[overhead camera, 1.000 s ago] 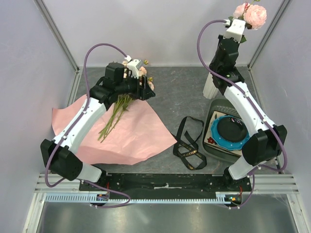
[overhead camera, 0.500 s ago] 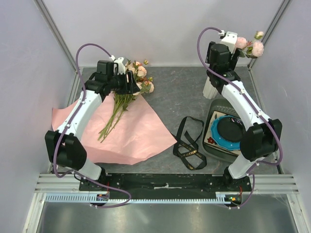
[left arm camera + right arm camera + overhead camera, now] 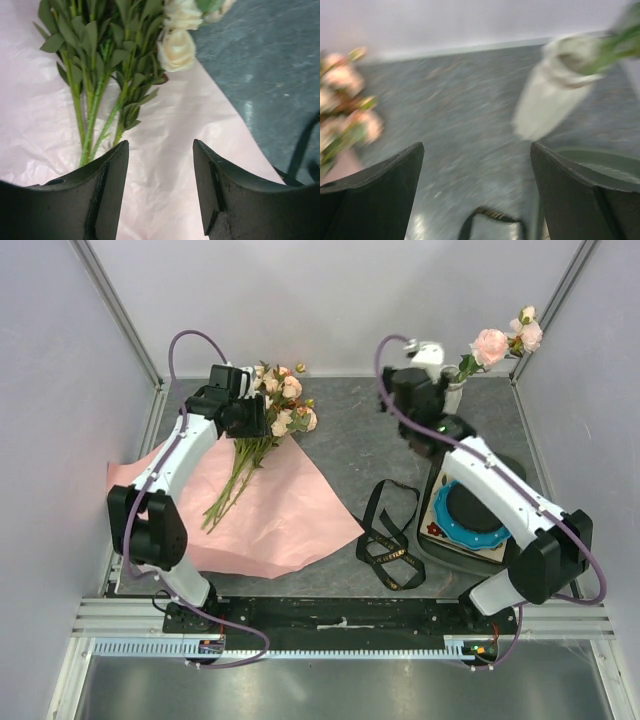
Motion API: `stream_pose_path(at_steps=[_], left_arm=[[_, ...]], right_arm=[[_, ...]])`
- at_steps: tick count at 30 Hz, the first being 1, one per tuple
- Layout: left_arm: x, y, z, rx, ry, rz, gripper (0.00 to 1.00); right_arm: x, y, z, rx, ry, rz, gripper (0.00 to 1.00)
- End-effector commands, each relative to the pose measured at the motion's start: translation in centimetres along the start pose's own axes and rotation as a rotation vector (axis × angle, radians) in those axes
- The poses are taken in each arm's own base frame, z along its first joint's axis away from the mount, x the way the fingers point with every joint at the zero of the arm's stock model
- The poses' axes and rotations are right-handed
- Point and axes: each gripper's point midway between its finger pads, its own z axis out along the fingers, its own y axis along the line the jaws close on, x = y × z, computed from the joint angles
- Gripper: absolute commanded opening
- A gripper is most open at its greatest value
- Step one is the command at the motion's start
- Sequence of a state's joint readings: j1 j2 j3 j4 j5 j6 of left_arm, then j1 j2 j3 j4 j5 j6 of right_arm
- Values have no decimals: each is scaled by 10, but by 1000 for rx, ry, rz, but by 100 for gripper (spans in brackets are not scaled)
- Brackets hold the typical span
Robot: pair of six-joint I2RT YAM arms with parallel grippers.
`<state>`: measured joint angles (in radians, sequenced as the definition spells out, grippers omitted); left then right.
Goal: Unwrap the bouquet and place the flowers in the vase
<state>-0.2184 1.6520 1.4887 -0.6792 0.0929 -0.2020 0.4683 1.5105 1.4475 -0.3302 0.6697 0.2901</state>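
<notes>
The bouquet is unwrapped. Its flowers [image 3: 283,403] lie loose, stems [image 3: 95,115] pointing toward me, on the flattened pink paper [image 3: 270,525]. The white vase [image 3: 455,395] stands at the back right, and a few pink roses [image 3: 492,344] rise from it. My left gripper [image 3: 255,418] hovers open just over the stems. In the left wrist view its fingertips [image 3: 160,150] frame bare paper, with the stems ahead and to the left. My right gripper [image 3: 402,398] is open and empty, left of the vase [image 3: 550,92]. The right wrist view [image 3: 477,150] is blurred.
A black ribbon [image 3: 388,535] lies looped in the middle of the grey table. A dark round dish [image 3: 470,510] sits on a blue one in a grey-green tub at the right, under my right arm. Pale walls and metal posts close in the back and sides.
My right gripper opened, left the pink roses standing in the vase, and swung down and to the left. My left gripper moved down and to the left over the lying flowers, staying open.
</notes>
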Motion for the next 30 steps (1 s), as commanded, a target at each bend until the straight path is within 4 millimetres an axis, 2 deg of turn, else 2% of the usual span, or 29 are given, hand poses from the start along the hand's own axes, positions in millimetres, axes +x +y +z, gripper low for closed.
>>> stream_pose_path(at_steps=[1,2,3,4,5,6,8,9,11,12,13,15,18,30], left_arm=[[4,38,17,-155,52,50,59],[6,41,20,-164,65,52,56],[12,45,28,-174,95,54,55],[15,50,30,-193,106,56,53],[17,52,31,-199,117,61,49],[25,54,37,-205,152,65,47],[31,53,42,-203,173,69,43],[35,53,44,-205,188,79,43],[45,52,54,-214,230,97,43],[48,53,57,-220,245,103,44],[57,54,63,-235,278,113,45],[60,54,68,-245,295,120,45],[65,56,75,-248,315,122,40],[83,67,100,-284,393,133,40]], right_arm=[[43,99,-62,-323,36,-104,94],[54,116,-73,-388,48,-123,93],[74,138,-92,-482,82,-146,93],[85,150,-102,-546,104,-152,93],[88,166,-114,-629,97,-133,92],[113,181,-132,-738,153,-145,91],[127,192,-145,-812,181,-126,91],[141,192,-148,-826,216,-127,91],[150,194,-157,-862,248,-98,90],[161,190,-157,-863,268,-101,90],[159,190,-161,-878,267,-82,90],[166,185,-163,-879,276,-86,90],[166,180,-164,-878,267,-87,90],[170,181,-167,-896,281,-74,89]])
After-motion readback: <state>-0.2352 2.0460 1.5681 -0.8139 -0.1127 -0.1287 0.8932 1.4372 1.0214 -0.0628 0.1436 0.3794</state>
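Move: The bouquet's stems, just below the leaves, lie about 16 cm beneath the left hand, some 4 cm to its left and level fore and aft; the blooms are about 15 cm ahead, 5 cm right and 14 cm below, and the stem ends 18 cm back and 13 cm left. From the right hand those stems lie about 44 cm left, 3 cm back and 28 cm down; the vase stands 9 cm ahead and 4 cm right, the black ribbon 22 cm back and 10 cm left. The left hand sinks about 15 cm onto the bouquet's stems, easing some 3 cm left early on, while its fingers tip to point more steeply down and draw partly together around the stems below the leaves without shutting. Meanwhile the empty right hand swings quickly away from the vase towards the bouquet, about 22 cm left, 15 cm back and 12 cm down, turning roughly 50 degrees counter-clockwise with fingers kept wide open, and comes to wait above the right part of the wrapping paper. ##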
